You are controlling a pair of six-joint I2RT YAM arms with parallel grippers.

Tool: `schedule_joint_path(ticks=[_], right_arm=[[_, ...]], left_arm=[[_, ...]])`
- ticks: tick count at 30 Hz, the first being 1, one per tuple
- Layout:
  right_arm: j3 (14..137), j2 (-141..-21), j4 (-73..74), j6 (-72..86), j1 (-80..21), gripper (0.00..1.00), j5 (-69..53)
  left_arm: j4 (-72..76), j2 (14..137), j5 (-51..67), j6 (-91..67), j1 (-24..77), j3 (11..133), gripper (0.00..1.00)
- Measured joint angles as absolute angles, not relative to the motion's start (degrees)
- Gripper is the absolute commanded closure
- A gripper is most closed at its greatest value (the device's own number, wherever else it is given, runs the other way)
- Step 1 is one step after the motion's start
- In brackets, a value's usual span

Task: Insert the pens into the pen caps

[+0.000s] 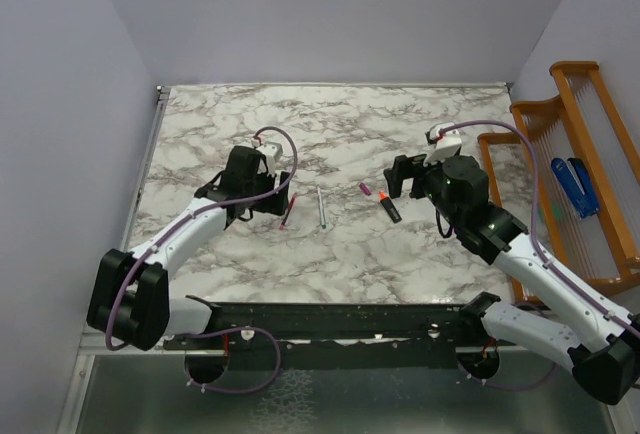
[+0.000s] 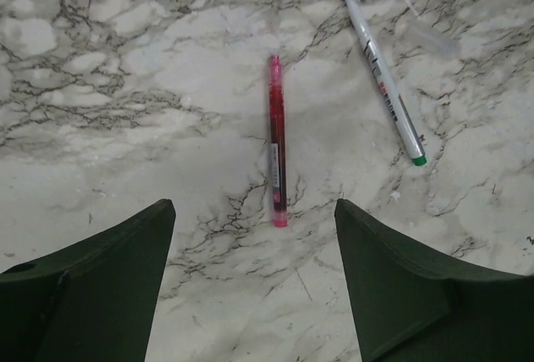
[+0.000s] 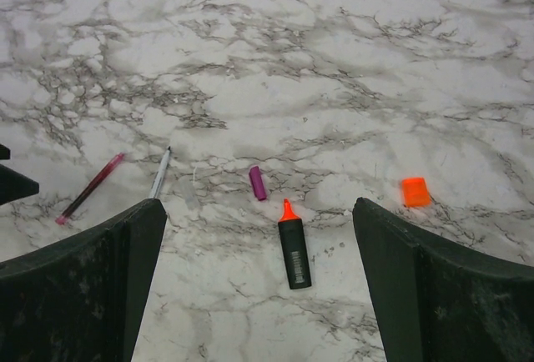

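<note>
The slim red-pink pen [image 1: 288,211] lies on the marble table just right of my left gripper [image 1: 266,202]; in the left wrist view it [image 2: 277,141] lies just ahead of the open, empty gripper [image 2: 253,208]. The silver-grey pen [image 1: 321,207] [image 2: 384,78] lies beside it. The magenta cap [image 1: 367,189] [image 3: 258,183] and the black marker with orange tip [image 1: 390,207] [image 3: 294,245] lie below my open, empty right gripper [image 1: 402,182] [image 3: 257,212]. The orange cap [image 3: 415,191] lies right of the marker; it is hidden in the top view.
A wooden rack [image 1: 560,144] holding a blue object [image 1: 573,186] stands off the table's right edge. Grey walls close in the left, back and right. A faint clear cap [image 2: 430,37] lies beside the silver-grey pen.
</note>
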State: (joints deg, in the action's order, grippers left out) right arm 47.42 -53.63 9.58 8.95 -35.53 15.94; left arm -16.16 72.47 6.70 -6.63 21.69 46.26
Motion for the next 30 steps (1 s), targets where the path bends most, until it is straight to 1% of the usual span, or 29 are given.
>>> schedule_joint_path(ticks=[2,8,13,14,26,30], right_arm=[[47.42,-53.56,9.58,8.95,-35.53,0.0,15.77],[47.42,-52.88,9.96,8.97,-35.53,0.0,15.79],[47.4,-52.42,9.96,8.97,-35.53,0.0,15.81],[47.4,-52.4,9.96,8.97,-35.53,0.0,15.81],[46.96,-52.38,9.96,8.91,-35.53,0.0,16.03],[46.68,-52.38,9.98,8.91,-35.53,0.0,16.43]], left_arm=[[-18.13,74.96,6.7,-6.59,21.69,46.5,0.25],[-21.26,78.7,8.27,-6.57,21.69,47.31,0.35],[-22.22,80.79,10.92,-6.2,21.76,47.57,0.51],[-22.48,81.54,11.22,-6.11,21.78,47.72,0.52],[-23.73,89.08,11.92,-5.82,22.79,50.92,0.53],[-23.94,90.89,11.79,-5.43,23.75,52.77,0.58]])
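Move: The red pen lies about 10 cm below the left hand, its middle roughly 1 cm ahead and 3 cm right. The silver marker lies 8 cm right of the pen and 1 cm farther out, the clear cap some 12 cm right of the pen and 3 cm farther out. From the right hand the pen is about 23 cm left, 2 cm ahead and 24 cm below. The left hand sinks about 7.5 cm towards the red pen, tipping 20 degrees steeper and narrowing its open fingers. ##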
